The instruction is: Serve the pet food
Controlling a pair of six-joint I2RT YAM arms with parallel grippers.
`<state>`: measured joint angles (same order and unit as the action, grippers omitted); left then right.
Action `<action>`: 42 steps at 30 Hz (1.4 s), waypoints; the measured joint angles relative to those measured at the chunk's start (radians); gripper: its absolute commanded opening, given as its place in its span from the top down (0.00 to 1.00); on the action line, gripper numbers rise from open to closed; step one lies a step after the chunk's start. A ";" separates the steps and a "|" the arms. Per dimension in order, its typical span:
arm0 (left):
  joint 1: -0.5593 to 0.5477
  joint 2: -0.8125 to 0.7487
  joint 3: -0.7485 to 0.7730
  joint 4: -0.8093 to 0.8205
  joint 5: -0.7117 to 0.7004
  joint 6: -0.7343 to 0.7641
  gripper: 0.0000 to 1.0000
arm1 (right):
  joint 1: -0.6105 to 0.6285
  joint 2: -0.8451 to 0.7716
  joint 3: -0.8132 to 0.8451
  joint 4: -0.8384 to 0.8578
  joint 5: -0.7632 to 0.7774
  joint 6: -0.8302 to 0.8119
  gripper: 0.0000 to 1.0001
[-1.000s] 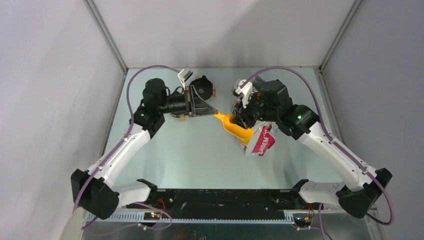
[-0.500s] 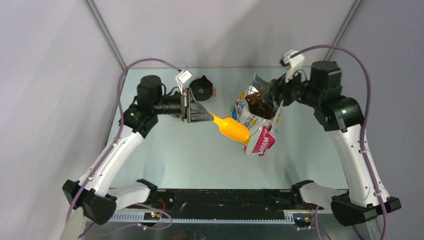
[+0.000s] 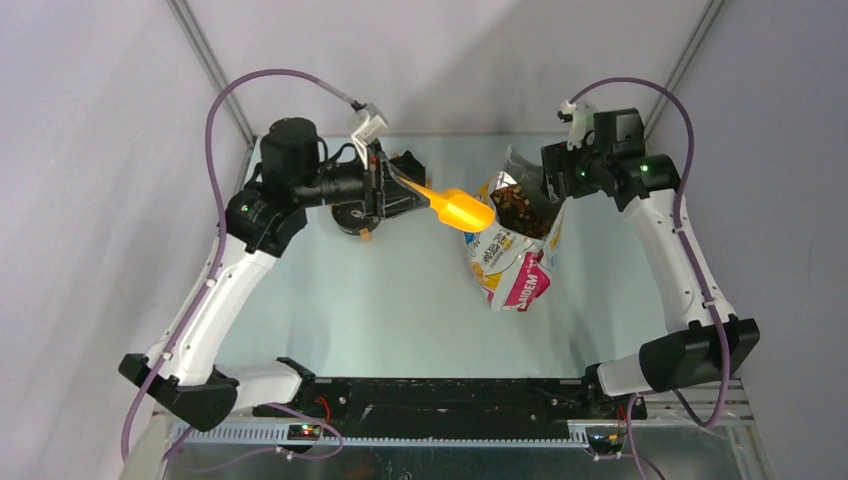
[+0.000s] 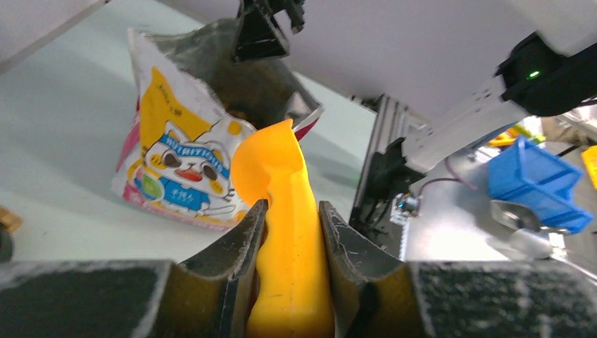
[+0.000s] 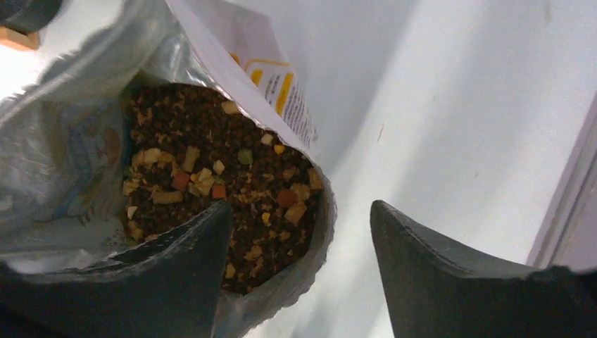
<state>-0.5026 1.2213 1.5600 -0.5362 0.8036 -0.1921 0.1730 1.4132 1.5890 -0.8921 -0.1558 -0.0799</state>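
An open cartoon-cat bag [image 3: 510,265] stands right of centre on the table, its mouth full of brown pet food [image 3: 515,200] mixed with some yellow and red bits. My left gripper [image 3: 400,190] is shut on the handle of an orange scoop [image 3: 455,208], and the scoop's bowl hovers just left of the bag's mouth. In the left wrist view the fingers [image 4: 292,204] clamp the scoop [image 4: 271,162] in front of the bag [image 4: 183,162]. My right gripper [image 3: 550,175] hangs open at the bag's far right rim. Its wrist view shows the pet food [image 5: 211,141] with the bag's rim [image 5: 320,232] between the spread jaws [image 5: 301,208].
A dark round object with orange tabs [image 3: 350,215] lies on the table under my left wrist, partly hidden. Grey walls close in the table at the back and sides. A blue bin [image 4: 535,183] sits beyond the table's near rail.
My right gripper has opened and moved to the right, to the bag's rim. My left arm has lifted the scoop and swung its bowl toward the bag's mouth.
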 measured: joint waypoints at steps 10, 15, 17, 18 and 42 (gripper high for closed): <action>-0.073 0.006 0.034 -0.126 -0.143 0.230 1.00 | -0.003 0.027 -0.021 -0.030 -0.014 0.023 1.00; -0.076 -0.009 0.034 -0.125 -0.095 0.257 1.00 | -0.012 0.035 -0.010 -0.042 -0.045 0.020 1.00; -0.081 -0.011 0.036 -0.126 -0.082 0.270 1.00 | -0.018 0.043 0.006 -0.055 -0.063 0.016 1.00; -0.084 -0.010 0.041 -0.126 -0.083 0.271 1.00 | -0.020 0.046 0.013 -0.059 -0.070 0.015 1.00; -0.325 0.355 0.282 -0.189 -0.621 0.306 1.00 | 0.139 0.090 0.152 -0.109 -0.172 0.065 1.00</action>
<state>-0.8276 1.5761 1.8423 -0.7254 0.1822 0.1143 0.3119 1.5032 1.7412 -1.0008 -0.3279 -0.0147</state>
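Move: The bag mouth, which the scoop held in the left hand is meant for, lies about 19 cm to that hand's right, 10 cm ahead and 14 below; the right-hand bowl is some 30 ahead, 4 left and 39 below. From the right hand the bag rim sits right between its open fingers, about 2 cm below; the mouth's middle is 5 left, 4 back and 4 below, the scoop bowl 15 left, 12 back, 12 above. The right fingers sink 2 cm and shut, pinching the bag rim, then draw it about 8 cm left towards the scoop, rising slightly. The left hand keeps hold of the scoop, hovers with small shifts, then swings forward and right over the bag and plunges some 9 cm from its highest point, tipping the scoop end down about 25 degrees into the mouth. ##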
